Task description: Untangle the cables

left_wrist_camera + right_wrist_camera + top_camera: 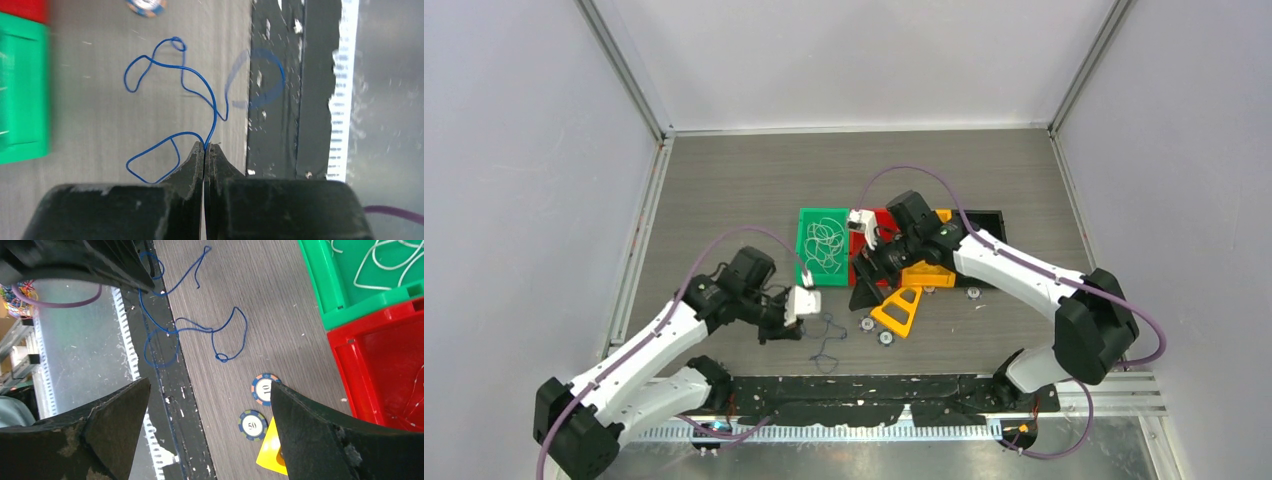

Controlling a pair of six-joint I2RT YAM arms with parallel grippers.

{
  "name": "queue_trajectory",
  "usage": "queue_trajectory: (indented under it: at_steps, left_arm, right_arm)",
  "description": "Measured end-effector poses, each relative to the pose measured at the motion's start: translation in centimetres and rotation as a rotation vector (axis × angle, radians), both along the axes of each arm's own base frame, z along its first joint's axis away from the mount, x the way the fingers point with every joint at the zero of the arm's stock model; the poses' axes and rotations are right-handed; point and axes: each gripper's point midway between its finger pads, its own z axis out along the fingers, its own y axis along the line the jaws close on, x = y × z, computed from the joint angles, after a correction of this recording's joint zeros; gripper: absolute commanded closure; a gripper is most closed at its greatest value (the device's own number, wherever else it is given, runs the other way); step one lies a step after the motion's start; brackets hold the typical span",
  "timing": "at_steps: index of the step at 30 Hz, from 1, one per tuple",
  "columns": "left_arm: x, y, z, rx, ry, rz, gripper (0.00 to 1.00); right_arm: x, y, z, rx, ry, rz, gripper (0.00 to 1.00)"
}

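Note:
A thin blue cable (216, 110) lies in loose loops on the grey table near the front edge; it also shows in the top view (825, 338) and the right wrist view (244, 326). My left gripper (205, 146) is shut on one strand of it, low over the table (809, 310). White cables (826, 240) lie coiled in the green tray (806, 262). My right gripper (210, 384) is wide open and empty, held above the table beside the red tray (360, 365), apart from the blue cable. I make out a thin red cable in the red tray, but no yellow cable.
Poker chips (263, 389) (252, 424) lie on the table under the right gripper. A yellow triangular piece and a yellow-orange (927, 274) tray sit by the red tray (882, 218). A black strip (864, 388) runs along the front edge.

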Motion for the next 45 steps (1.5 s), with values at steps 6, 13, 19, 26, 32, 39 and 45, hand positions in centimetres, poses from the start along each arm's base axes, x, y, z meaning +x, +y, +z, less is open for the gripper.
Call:
queue_trajectory:
  at_steps: [6, 13, 19, 26, 32, 39, 45]
  left_arm:
    - [-4.0, 1.6, -5.8, 0.190, -0.077, -0.241, 0.64]
    - [-0.9, 1.8, -2.3, 0.122, -0.119, -0.090, 0.23]
    - [5.5, 5.4, 8.6, -0.123, -0.261, 0.320, 0.21]
    - [11.4, 13.5, 10.5, -0.289, -0.013, 0.874, 0.11]
    - [12.5, 14.8, 9.6, -0.342, 0.123, 0.975, 0.09]
    - [11.8, 14.5, 10.3, -0.346, 0.069, 0.970, 0.09]
    - [11.8, 14.5, 9.9, -0.347, 0.084, 0.973, 0.09]
  right_arm:
    - [-0.4, 1.3, -1.2, -0.029, -0.058, 0.067, 0.07]
    - [-0.8, 1.7, -2.7, -0.092, -0.137, 0.153, 0.03]
    - [-3.1, 3.1, -1.2, -0.094, -0.317, 0.297, 0.02]
    - [-8.0, 7.3, -1.7, -0.121, -0.479, 0.477, 0.02]
    - [-9.2, 10.4, -6.5, -0.213, -0.564, 0.582, 0.05]
    - [-9.3, 11.2, -10.3, -0.269, -0.563, 0.643, 0.05]
    - [-8.9, 11.4, -12.5, -0.294, -0.574, 0.658, 0.06]
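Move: The left fingers are shut on the blue cable near the table's front edge; its tangle centres about 4 cm ahead, 5 cm to the right and 9 cm below. The laying-down spot is some 4 cm back, 2 cm left and 11 cm below. From the open right hand, the tangle is roughly 5 cm back, 7 cm left and 13 cm below; the near poker chip is level, 3 cm right and 14 cm below, the green box 18 cm ahead, 8 cm left and 12 cm below. The left hand lowers the blue cable about 6 cm while drawing slightly back, opens to let go of it at the table's front edge, then clears off up, forward and left to beside the green box, fingers wide and swung counter-clockwise. The wide-open right hand eases down a little, swings back and left over the cable, then sinks to some 12 cm below its start, its wrist turning about 50 degrees, mainly counter-clockwise, with the fingers steeper. ##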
